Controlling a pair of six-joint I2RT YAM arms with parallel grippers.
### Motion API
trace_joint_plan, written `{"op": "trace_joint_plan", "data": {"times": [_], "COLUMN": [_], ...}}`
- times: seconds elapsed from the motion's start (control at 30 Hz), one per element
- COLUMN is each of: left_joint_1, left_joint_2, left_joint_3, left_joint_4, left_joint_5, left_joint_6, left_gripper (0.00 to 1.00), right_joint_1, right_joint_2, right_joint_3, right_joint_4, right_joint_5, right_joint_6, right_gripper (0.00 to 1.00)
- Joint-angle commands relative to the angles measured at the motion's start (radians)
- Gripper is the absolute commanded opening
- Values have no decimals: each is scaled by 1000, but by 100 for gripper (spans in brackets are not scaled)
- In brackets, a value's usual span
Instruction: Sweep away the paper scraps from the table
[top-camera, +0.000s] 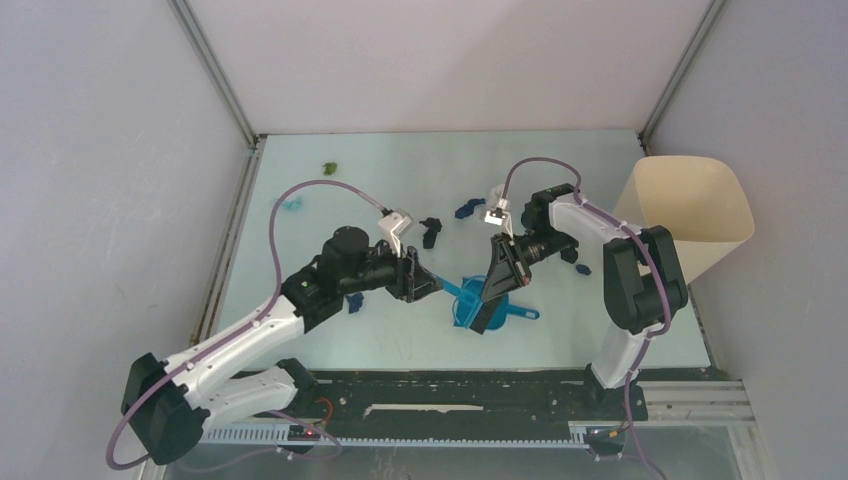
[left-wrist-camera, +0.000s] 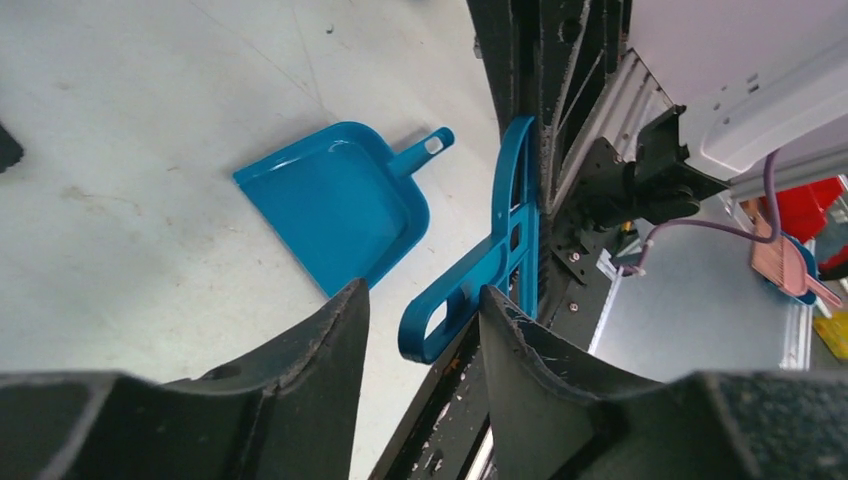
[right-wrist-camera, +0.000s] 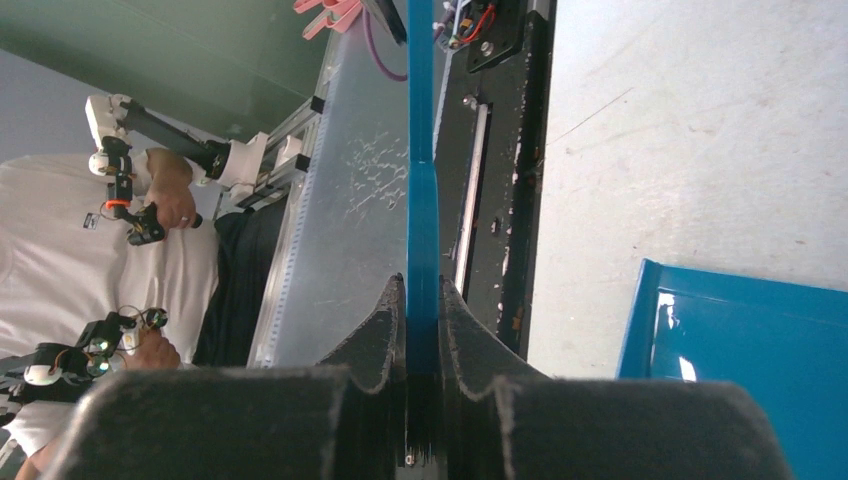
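Note:
The blue hand brush (right-wrist-camera: 421, 200) is clamped edge-on between my right gripper's (right-wrist-camera: 422, 300) shut fingers and held over the table (top-camera: 560, 160) beside the blue dustpan (top-camera: 463, 310). The dustpan (left-wrist-camera: 340, 205) lies flat on the table and looks empty. My left gripper (left-wrist-camera: 420, 320) is open, and the brush's looped handle end (left-wrist-camera: 450, 315) hangs just beyond its fingertips without touching them. Paper scraps lie scattered: green (top-camera: 328, 167), cyan (top-camera: 291, 204), black (top-camera: 431, 232), navy (top-camera: 465, 209), white (top-camera: 495, 192), dark blue (top-camera: 580, 266) and blue (top-camera: 355, 302).
A tall cream bin (top-camera: 690, 215) stands at the table's right edge behind the right arm. Grey walls close the back and sides. A black rail (top-camera: 450, 395) with the arm bases runs along the near edge. A person sits beyond it in the right wrist view.

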Motion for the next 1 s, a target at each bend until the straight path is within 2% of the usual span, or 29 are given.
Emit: {"op": "trace_joint_plan", "data": {"times": [0.0,0.3,0.43,0.53,0.63,0.67,0.73,0.8,0.9,0.97], "left_joint_1": [5,-2,-4,-3,-4,-4,-5,-3,-3,-5], "left_joint_2": [23,84,91,86,74,69,58,41,7,-20], "left_joint_3": [59,80,78,75,71,69,66,64,67,70], "left_joint_4": [64,85,85,85,74,69,57,35,-31,-87], "left_joint_5": [83,162,193,203,206,206,204,202,171,128], "left_joint_6": [3,0,0,0,6,8,11,22,56,82], "left_gripper": [49,35,26,24,12,8,0,0,0,0], "right_joint_1": [6,4,-4,-16,-31,-34,-39,-48,-75,-103], "right_joint_2": [-29,-24,-25,-25,-24,-25,-26,-34,-52,-67], "right_joint_3": [32,32,32,33,34,34,32,33,52,69], "right_joint_4": [-85,-85,-85,-85,-85,-85,-85,-85,-78,-14], "right_joint_5": [-35,-34,-36,-40,-41,-42,-45,-51,-65,-72], "right_joint_6": [-48,-49,-47,-44,-43,-43,-41,-36,-4,99], "right_gripper": [0,0,0,0,1,4,17,30,56,60]}}
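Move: The brush's handle points from my right hand towards my left; its middle is about 4 cm to my left hand's right and 1 cm nearer me, with its end already between the open fingertips. From my right hand, which grips the brush's other end, it is some 5 cm left, 1 cm ahead. The dustpan lies roughly 12 cm right of my left hand, level fore-and-aft, some 19 cm down; a black scrap lies 16 cm straight ahead, equally low. I ease my left hand about 2.5 cm to the right along the brush handle, drifting about as far back and slightly up, turning it some 10 degrees clockwise while its half-open fingers close and pinch the handle. My right hand holds the brush almost still until then, opens its fingers at the very end and starts off forward; my left gives back a little leftwards. ##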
